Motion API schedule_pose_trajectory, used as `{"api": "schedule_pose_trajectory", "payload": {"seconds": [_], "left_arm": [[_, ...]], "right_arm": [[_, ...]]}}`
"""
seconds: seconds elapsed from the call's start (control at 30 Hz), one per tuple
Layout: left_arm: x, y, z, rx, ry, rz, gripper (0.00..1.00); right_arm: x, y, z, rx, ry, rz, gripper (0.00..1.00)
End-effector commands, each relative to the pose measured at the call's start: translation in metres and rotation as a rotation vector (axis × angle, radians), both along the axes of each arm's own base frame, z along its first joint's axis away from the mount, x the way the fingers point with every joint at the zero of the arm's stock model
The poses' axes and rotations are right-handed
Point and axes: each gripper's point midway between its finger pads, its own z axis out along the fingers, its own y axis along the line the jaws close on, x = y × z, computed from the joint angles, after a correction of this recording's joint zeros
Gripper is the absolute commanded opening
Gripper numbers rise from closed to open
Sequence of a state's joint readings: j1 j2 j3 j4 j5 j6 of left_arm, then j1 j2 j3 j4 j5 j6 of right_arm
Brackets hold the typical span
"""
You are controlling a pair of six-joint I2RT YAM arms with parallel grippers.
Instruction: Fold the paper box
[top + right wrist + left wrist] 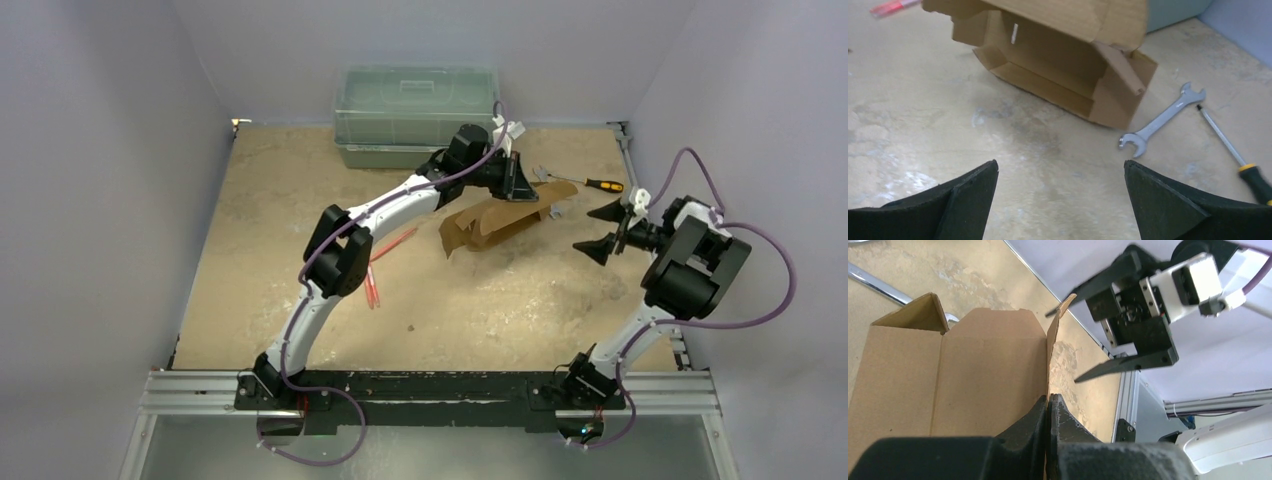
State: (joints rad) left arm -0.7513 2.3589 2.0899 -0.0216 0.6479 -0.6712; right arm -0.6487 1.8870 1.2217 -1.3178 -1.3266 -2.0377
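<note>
The brown paper box (pixel 497 224) lies partly folded in the middle of the table, its flaps loose and one long side open toward the right arm (pixel 1058 55). My left gripper (pixel 519 187) reaches over it from behind. In the left wrist view that gripper (pixel 1049 399) is shut on the thin upright edge of a cardboard panel (pixel 983 375). My right gripper (pixel 598 228) hovers open to the right of the box, apart from it. Its jaws (pixel 1060 167) stand wide with only bare table between them. The left wrist view also shows the right gripper (pixel 1062 348) near the panel's top corner.
A green translucent bin (pixel 415 115) stands at the back edge. A silver wrench (pixel 1160 120) and a yellow-handled screwdriver (pixel 1228 145) lie just right of the box. Red pens (pixel 375 285) lie left of it by the left arm. Walls close in both sides.
</note>
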Motion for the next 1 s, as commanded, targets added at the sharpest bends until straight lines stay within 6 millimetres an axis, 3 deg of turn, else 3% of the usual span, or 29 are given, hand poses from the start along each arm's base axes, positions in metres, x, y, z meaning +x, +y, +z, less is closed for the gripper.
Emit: {"api": "schedule_pose_trajectory", "payload": {"seconds": [0.0,0.07,0.2,0.33,0.7,0.97], "left_arm": [[0.005,0.006,0.01,-0.043,-0.013,-0.004,0.0],[0.006,0.008,0.012,-0.055,-0.008,0.001,0.0],[0.006,0.01,0.016,-0.068,-0.003,-0.003,0.0],[0.01,0.014,0.019,-0.088,0.015,-0.003,0.0],[0.019,0.024,0.015,-0.124,0.049,0.01,0.0],[0.024,0.029,0.022,-0.171,0.069,0.017,0.0]], "right_arm": [[0.035,-0.006,0.021,-0.089,-0.014,0.021,0.99],[0.053,-0.016,0.016,-0.151,0.092,-0.106,0.99],[0.072,-0.026,0.026,-0.174,-0.008,-0.329,0.99],[0.082,-0.008,0.025,-0.157,0.025,-0.262,0.99],[0.126,0.024,0.03,0.0,0.224,-0.29,0.98],[0.131,0.031,0.008,0.068,0.361,-0.282,0.93]]}}
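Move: The paper box's right end lies about 10 cm ahead of the right hand, 7 cm to its left and a little lower. Seen from that hand, the wrench is some 14 cm ahead and 5 cm left, the screwdriver about 15 cm ahead and 3 cm right, both down on the table. From the left hand, which pinches the box's top panel, that box end lies 8 cm to the right, level ahead, roughly 11 cm lower. Right hand, open, reaches 13 cm forward to the box's right end; left, still pinching, shifts 3 cm forward-left. ##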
